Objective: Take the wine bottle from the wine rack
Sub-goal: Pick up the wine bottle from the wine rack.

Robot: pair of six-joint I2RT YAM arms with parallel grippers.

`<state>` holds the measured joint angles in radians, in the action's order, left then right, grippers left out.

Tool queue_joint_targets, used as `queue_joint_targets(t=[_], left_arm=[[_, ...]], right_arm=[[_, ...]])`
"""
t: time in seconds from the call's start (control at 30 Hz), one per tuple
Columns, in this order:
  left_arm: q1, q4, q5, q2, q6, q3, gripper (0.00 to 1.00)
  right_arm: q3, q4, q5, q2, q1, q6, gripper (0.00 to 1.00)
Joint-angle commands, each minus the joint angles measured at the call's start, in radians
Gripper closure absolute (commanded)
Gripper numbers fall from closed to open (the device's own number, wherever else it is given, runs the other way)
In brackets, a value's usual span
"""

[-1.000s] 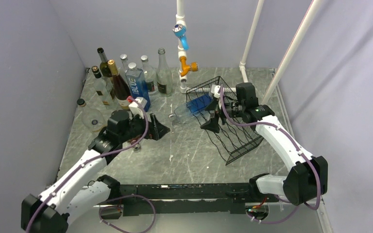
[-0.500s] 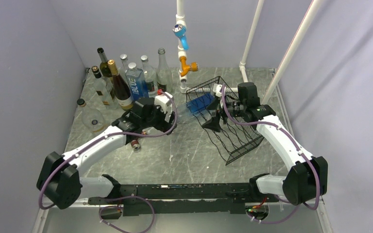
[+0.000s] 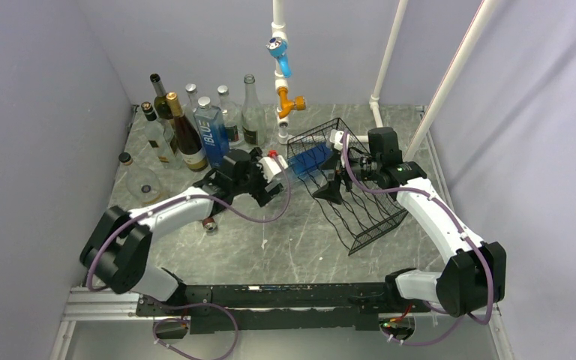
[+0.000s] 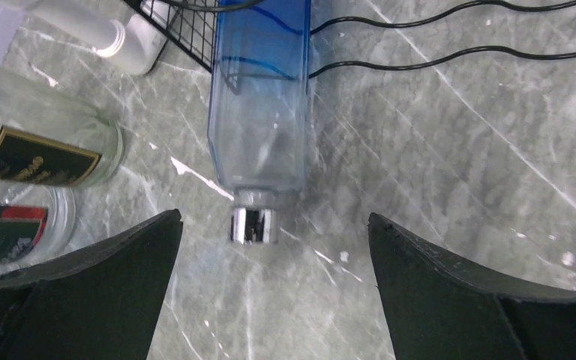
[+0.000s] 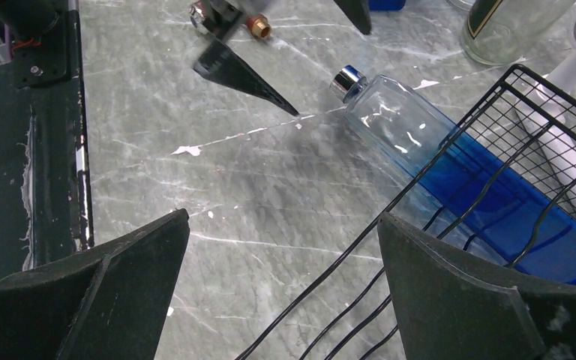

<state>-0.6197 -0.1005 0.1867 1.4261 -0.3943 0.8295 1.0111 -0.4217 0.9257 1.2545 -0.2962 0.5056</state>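
Observation:
The wine bottle (image 3: 307,160) is square, clear and blue, with a silver cap (image 4: 253,225). It lies in the back-left end of the black wire wine rack (image 3: 364,214), its neck sticking out over the table. My left gripper (image 4: 274,216) is open, its fingertips level with the cap on either side, touching nothing. In the right wrist view the wine bottle (image 5: 394,124) runs into the wine rack (image 5: 495,135), and one left finger (image 5: 244,75) points at the cap. My right gripper (image 5: 283,216) stands open over the rack's front wires, empty.
Several upright bottles (image 3: 195,127) crowd the back left corner, two of them (image 4: 41,154) just left of my left gripper. A white pipe frame (image 3: 281,97) with blue and orange fittings rises behind the rack. A small jar (image 3: 125,159) sits near the left wall.
My left arm has swung right, from near the bottle cluster to the neck of the wine bottle. The right arm, the rack and the bottle have stayed put.

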Motion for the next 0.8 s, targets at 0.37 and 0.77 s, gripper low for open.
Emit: queue_joint_targets(t=[0.37,0.77], left_arm=[[0.011,0.004,0.015,0.245,-0.098,0.232,0.0],[0.015,0.036,0.033,0.328,-0.09,0.316,0.01]], right_arm=[[0.046,-0.04,0.018,-0.006,0.028,0.027,0.0],[0.061,-0.058,0.019,-0.007,0.043,0.037,0.0]])
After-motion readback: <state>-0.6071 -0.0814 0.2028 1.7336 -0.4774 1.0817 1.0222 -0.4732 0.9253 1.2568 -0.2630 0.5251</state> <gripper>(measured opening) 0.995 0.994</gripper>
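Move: The blue bottle lying in the rack has its middle about 9 cm ahead of the left hand, 9 cm to its right and some 9 cm below; its silver cap end points back under this hand. The clear bottle with the dark label stands about 15 cm ahead and 5 cm left of the hand. The wire rack's middle is roughly 20 cm to the right and 3 cm ahead, some 8 cm lower. From the right hand, the blue bottle's middle is about 12 cm ahead, 4 cm left and 16 cm below. The left hand heads in over the lying blue bottle, going forward about 6 cm, right about 3 cm and down nearly 3 cm, from above the cap end on towards the body. The fingers stay wide open either side of the bottle's line, with the wrist almost unturned; no contact can be seen yet. ##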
